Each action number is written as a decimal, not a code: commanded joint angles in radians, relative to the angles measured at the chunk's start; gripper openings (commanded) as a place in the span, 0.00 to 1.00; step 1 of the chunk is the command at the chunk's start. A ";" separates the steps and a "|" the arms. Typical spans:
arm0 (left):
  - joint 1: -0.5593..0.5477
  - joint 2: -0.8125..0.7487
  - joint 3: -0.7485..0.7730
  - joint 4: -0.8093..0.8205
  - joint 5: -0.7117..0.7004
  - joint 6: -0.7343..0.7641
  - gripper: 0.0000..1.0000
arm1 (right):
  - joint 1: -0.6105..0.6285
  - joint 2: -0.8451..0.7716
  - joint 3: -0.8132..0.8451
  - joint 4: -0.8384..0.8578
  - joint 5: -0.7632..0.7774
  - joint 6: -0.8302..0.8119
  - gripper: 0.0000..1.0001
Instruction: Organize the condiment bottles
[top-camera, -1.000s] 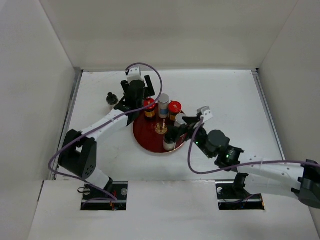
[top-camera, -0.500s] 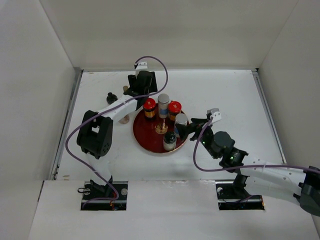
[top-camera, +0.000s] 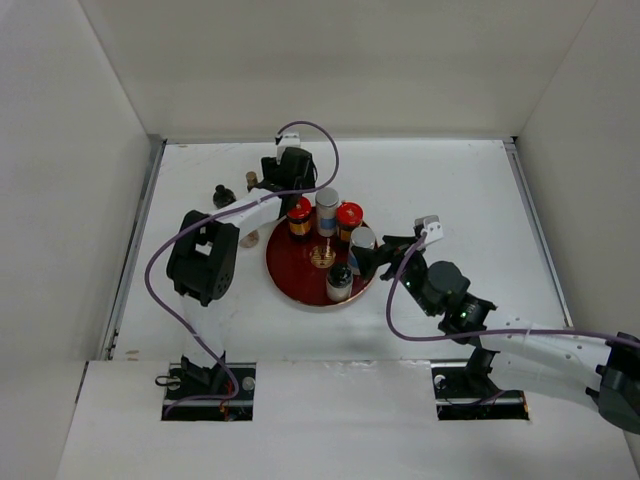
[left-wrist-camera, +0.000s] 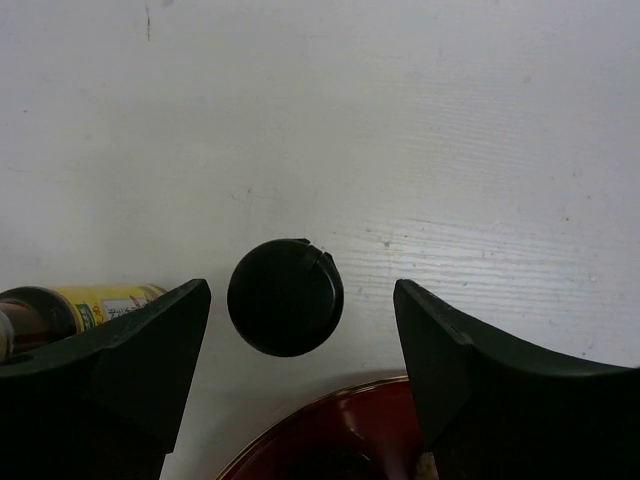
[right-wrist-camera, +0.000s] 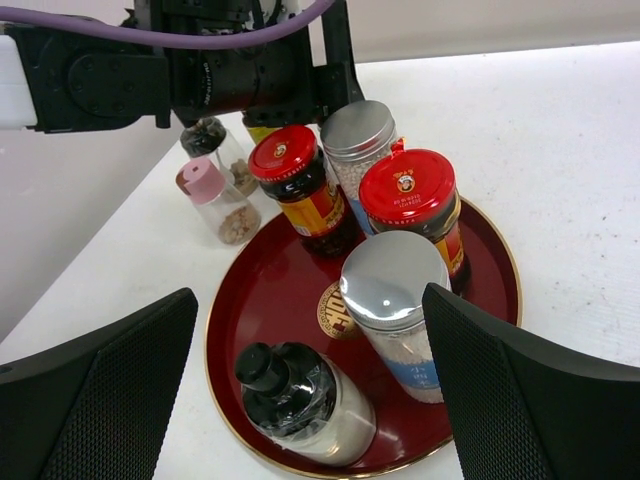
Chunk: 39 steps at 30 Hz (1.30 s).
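Observation:
The round dark-red tray (top-camera: 296, 283) holds two red-capped dark jars (top-camera: 299, 214) (top-camera: 349, 218), two silver-capped shakers (top-camera: 327, 204) (top-camera: 362, 242) and a black-capped bottle (top-camera: 339, 283). My left gripper (top-camera: 290, 172) is open just behind the tray. In the left wrist view its open fingers (left-wrist-camera: 300, 292) straddle a black cap (left-wrist-camera: 285, 296) seen from above, without touching it. The slim yellow bottle (left-wrist-camera: 95, 303) is at that view's left edge. My right gripper (top-camera: 380, 252) (right-wrist-camera: 310, 300) is open and empty at the tray's right rim, facing the near shaker (right-wrist-camera: 392, 300).
A pink-capped bottle (right-wrist-camera: 212, 198) and a black-capped jar (right-wrist-camera: 208, 140) stand on the table left of the tray (right-wrist-camera: 225, 330). The jar also shows in the top view (top-camera: 223, 196). The left arm's link and purple cable cross above that area. White walls enclose the table.
My left gripper moved down behind the tray. My right gripper drew back right from the near shaker, then stayed still.

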 joint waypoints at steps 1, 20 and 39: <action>0.001 0.004 0.060 0.018 -0.013 0.020 0.72 | -0.011 0.001 0.011 0.047 -0.012 0.017 0.98; -0.013 -0.279 -0.028 0.270 -0.052 0.049 0.40 | -0.023 0.022 -0.001 0.059 -0.033 0.033 0.98; -0.404 -1.127 -0.618 0.019 -0.415 0.001 0.41 | -0.057 -0.021 -0.035 0.060 -0.003 0.073 0.97</action>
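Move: The small black-capped bottle already stands between the left hand's open fingers, about 1 cm ahead, its middle some 3 cm below. The yellow-labelled bottle is about 7 cm left and 1 cm back of the left hand; the red-lidded jar on the tray lies 6 cm back and 2 cm right, the silver-lidded jar 7 cm back and 8 cm right. From the right hand, the black-capped bottle is about 25 cm ahead, 17 cm left and 15 cm lower. The left fingers close on the small bottle's black cap and pinch it, the hand hardly shifting. Keeping that grip, the hand lifts steeply by about 27 cm, then sweeps back towards the robot by some 20 cm, drifting slightly left and sinking again by 5 cm or so. On the way the fingers tip up by about 35 degrees, easing back a little at the end. ##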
